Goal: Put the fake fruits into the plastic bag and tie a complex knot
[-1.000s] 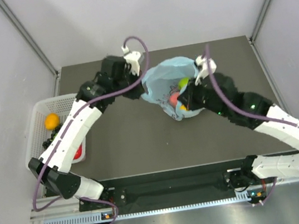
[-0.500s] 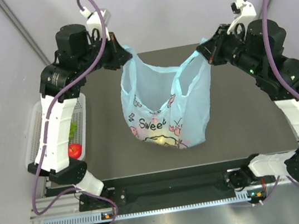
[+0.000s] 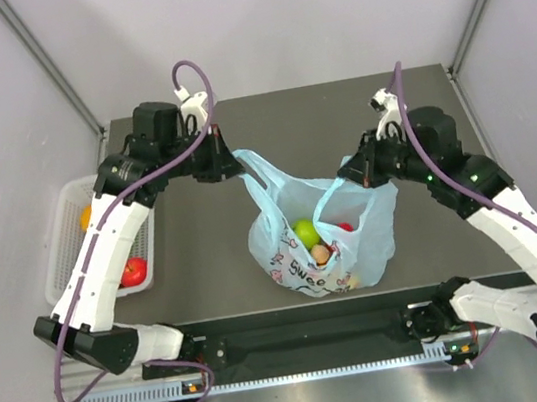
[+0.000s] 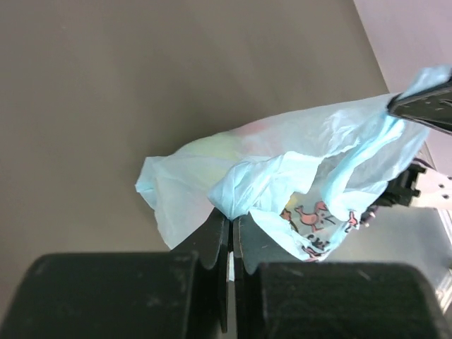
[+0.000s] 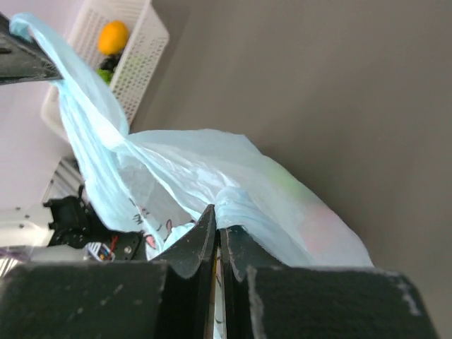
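The light-blue plastic bag (image 3: 304, 266) stands open near the table's front middle. Inside it show fake fruits: a green apple (image 3: 306, 233), a red one (image 3: 345, 227) and a pinkish one (image 3: 321, 253). My left gripper (image 3: 234, 167) is shut on the bag's left handle (image 4: 244, 191), with its jaws pinched together on the plastic. My right gripper (image 3: 354, 176) is shut on the right handle (image 5: 244, 208). The two handles are held apart above the bag, and no knot shows.
A white mesh basket (image 3: 62, 254) sits at the table's left edge with a red apple (image 3: 135, 272) and an orange (image 5: 113, 37) in it. The left arm reaches over the basket. Grey walls close in the left, back and right sides.
Both arms have gone up and come down again with the handles still gripped. The bag, stretched tall half a second ago, now sags lower with its mouth open and fruits showing.
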Available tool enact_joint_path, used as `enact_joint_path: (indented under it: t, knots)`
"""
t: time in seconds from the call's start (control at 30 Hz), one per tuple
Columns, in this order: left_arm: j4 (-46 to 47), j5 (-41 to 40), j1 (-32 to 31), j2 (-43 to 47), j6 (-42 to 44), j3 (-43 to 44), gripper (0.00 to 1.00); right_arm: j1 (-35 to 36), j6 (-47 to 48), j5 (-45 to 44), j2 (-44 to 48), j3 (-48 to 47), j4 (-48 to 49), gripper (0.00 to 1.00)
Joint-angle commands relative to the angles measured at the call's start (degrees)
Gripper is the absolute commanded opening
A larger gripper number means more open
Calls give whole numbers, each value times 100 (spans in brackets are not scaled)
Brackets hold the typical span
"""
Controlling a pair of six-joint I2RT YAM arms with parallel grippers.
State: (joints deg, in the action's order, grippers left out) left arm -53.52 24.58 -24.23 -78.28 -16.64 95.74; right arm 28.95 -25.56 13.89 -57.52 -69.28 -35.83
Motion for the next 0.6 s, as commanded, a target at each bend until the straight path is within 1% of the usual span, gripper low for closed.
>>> enact_joint_path:
  t: [0.0, 0.13, 0.3, 0.4, 0.5, 0.53, 0.57]
  knots:
    - [667, 521, 32, 419, -58, -47, 0, -65, 113, 711, 346, -16, 937, 0]
    - [685, 601, 32, 401, -128, 119, 0, -74, 43, 1027, 469, -226, 1271, 0]
    - [711, 689, 32, 156, -322, 725, 0, -74, 16, 1055, 181, -884, 1202, 0]
    - [615, 198, 67, -64, -313, 1182, 0, -74, 104, 1020, -22, -1087, 1254, 0]
    - [553, 205, 330, -459, -296, 1771, 0, -74, 165, 1002, -321, -1412, 1307, 0]
    - [501, 249, 453, -591, -278, 2146, 0, -74, 157, 993, -461, -1587, 1298, 0]
    - [457, 293, 463, -818, -243, 2315, 0, -74, 148, 993, -514, -1641, 1316, 0]
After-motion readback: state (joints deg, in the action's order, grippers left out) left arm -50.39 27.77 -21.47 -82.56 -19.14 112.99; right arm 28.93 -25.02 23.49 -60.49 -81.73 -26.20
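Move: Both hands already pinch a handle of the plastic bag, the right hand's handle some 18 cm to the right of the left hand and 3 cm nearer the bases, at nearly the same height. The fake fruits in the bag hang about 12 cm right, 4 cm back and 21 cm below the left hand. They are roughly 6 cm left, 1 cm back and 20 cm below the right hand. The white basket is about 36 cm left of the left hand, 4 cm ahead and 30 cm down. Both arms hoist the plastic bag together, gathering speed from a slow start, the left hand rising about 10 cm and the right about 12, and both wrists tip their pointing fingers upward by some 15 to 20 degrees. Each hand first eases back a centimetre or two and then comes forward again, the left ending slightly ahead of its start, while the right drifts about 3 cm leftward towards the left hand, and both shut grippers keep their pinch on the handles. ##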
